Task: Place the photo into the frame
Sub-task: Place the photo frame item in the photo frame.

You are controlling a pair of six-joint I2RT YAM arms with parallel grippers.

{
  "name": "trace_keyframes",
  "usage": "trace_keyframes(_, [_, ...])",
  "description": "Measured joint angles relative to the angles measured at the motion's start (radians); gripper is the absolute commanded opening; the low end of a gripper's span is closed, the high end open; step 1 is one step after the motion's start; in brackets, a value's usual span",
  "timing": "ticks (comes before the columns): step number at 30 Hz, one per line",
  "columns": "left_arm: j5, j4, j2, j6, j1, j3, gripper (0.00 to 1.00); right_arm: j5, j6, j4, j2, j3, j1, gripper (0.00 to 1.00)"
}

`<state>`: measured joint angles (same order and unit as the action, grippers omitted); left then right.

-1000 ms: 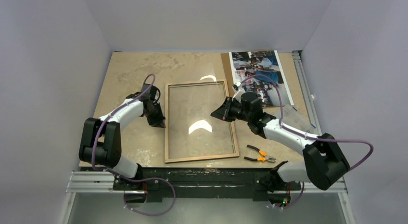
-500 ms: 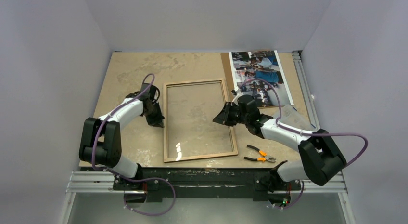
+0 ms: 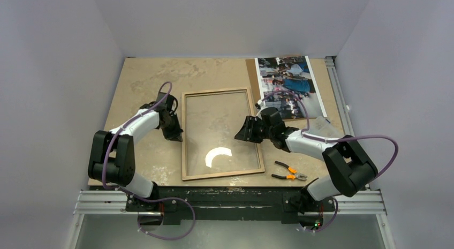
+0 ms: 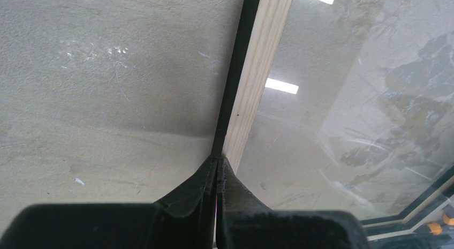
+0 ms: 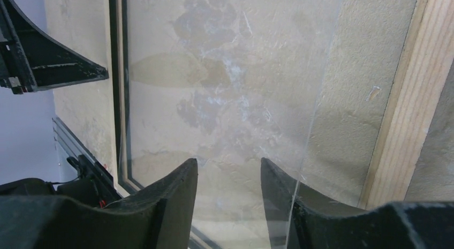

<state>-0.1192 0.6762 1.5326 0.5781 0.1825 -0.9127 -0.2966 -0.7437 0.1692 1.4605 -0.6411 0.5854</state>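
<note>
The frame [image 3: 183,136] lies flat in the middle of the table, light wood back up, with its clear pane [image 3: 214,126] inside. My left gripper [image 3: 174,135] is shut, its tips [image 4: 217,162] against the outer edge of the frame's left rail [image 4: 258,83]. My right gripper [image 3: 244,133] hangs open over the right part of the pane [image 5: 214,88], the pane's edge reaching in between its fingers [image 5: 179,185]. The pane's right edge [image 5: 321,99] stands apart from the right rail [image 5: 404,99] and runs past one finger. The photo [image 3: 289,77] lies face up at the far right.
A brown backing board [image 3: 251,72] lies under the photo's left side. Orange-handled pliers [image 3: 289,172] lie near the front edge, right of the frame. A clear plastic sheet [image 3: 327,129] sits beside the right arm. Metal rails run along the front and right table edges.
My right gripper has opened from shut and shifted slightly down and left over the pane. The glare on the pane has moved. The left arm has not moved.
</note>
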Motion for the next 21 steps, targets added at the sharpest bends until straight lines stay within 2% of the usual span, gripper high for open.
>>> trace_keyframes(5, [0.000,0.000,0.001,0.000,0.000,-0.001,0.01,0.000,0.005,-0.029,0.013,-0.017,0.000,0.58])
trace_keyframes(13, [0.000,0.002,0.002,0.000,0.000,-0.002,0.01,0.012,0.023,-0.104,0.026,-0.068,0.014,0.64])
trace_keyframes(21, [0.000,0.002,0.003,0.000,0.000,-0.003,0.01,0.092,0.063,-0.222,0.053,-0.127,0.039,0.72])
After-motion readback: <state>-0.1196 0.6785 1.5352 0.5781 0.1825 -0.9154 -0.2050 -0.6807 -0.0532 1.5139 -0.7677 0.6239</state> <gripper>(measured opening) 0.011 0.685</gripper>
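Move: The frame the sheet goes into has its middle about 8 cm left and 2 cm ahead of the right hand, some 4 cm lower; its right rail is roughly 8 cm to that hand's right, level fore and aft. The photo is around 22 cm ahead and 22 cm right, the pliers some 15 cm back and 21 cm right. From the left hand the frame's middle lies about 17 cm right and 2 cm ahead, about level in height. Spreading its fingers from under half to about two-thirds open, the right hand stays nearly in place above the frame, then sinks about 1 cm at the end while the wrist tips the fingers some 10 degrees more steeply down. The clear sheet's right edge still lies across one finger. The left hand holds still, shut fingertips against the frame's left rail. ##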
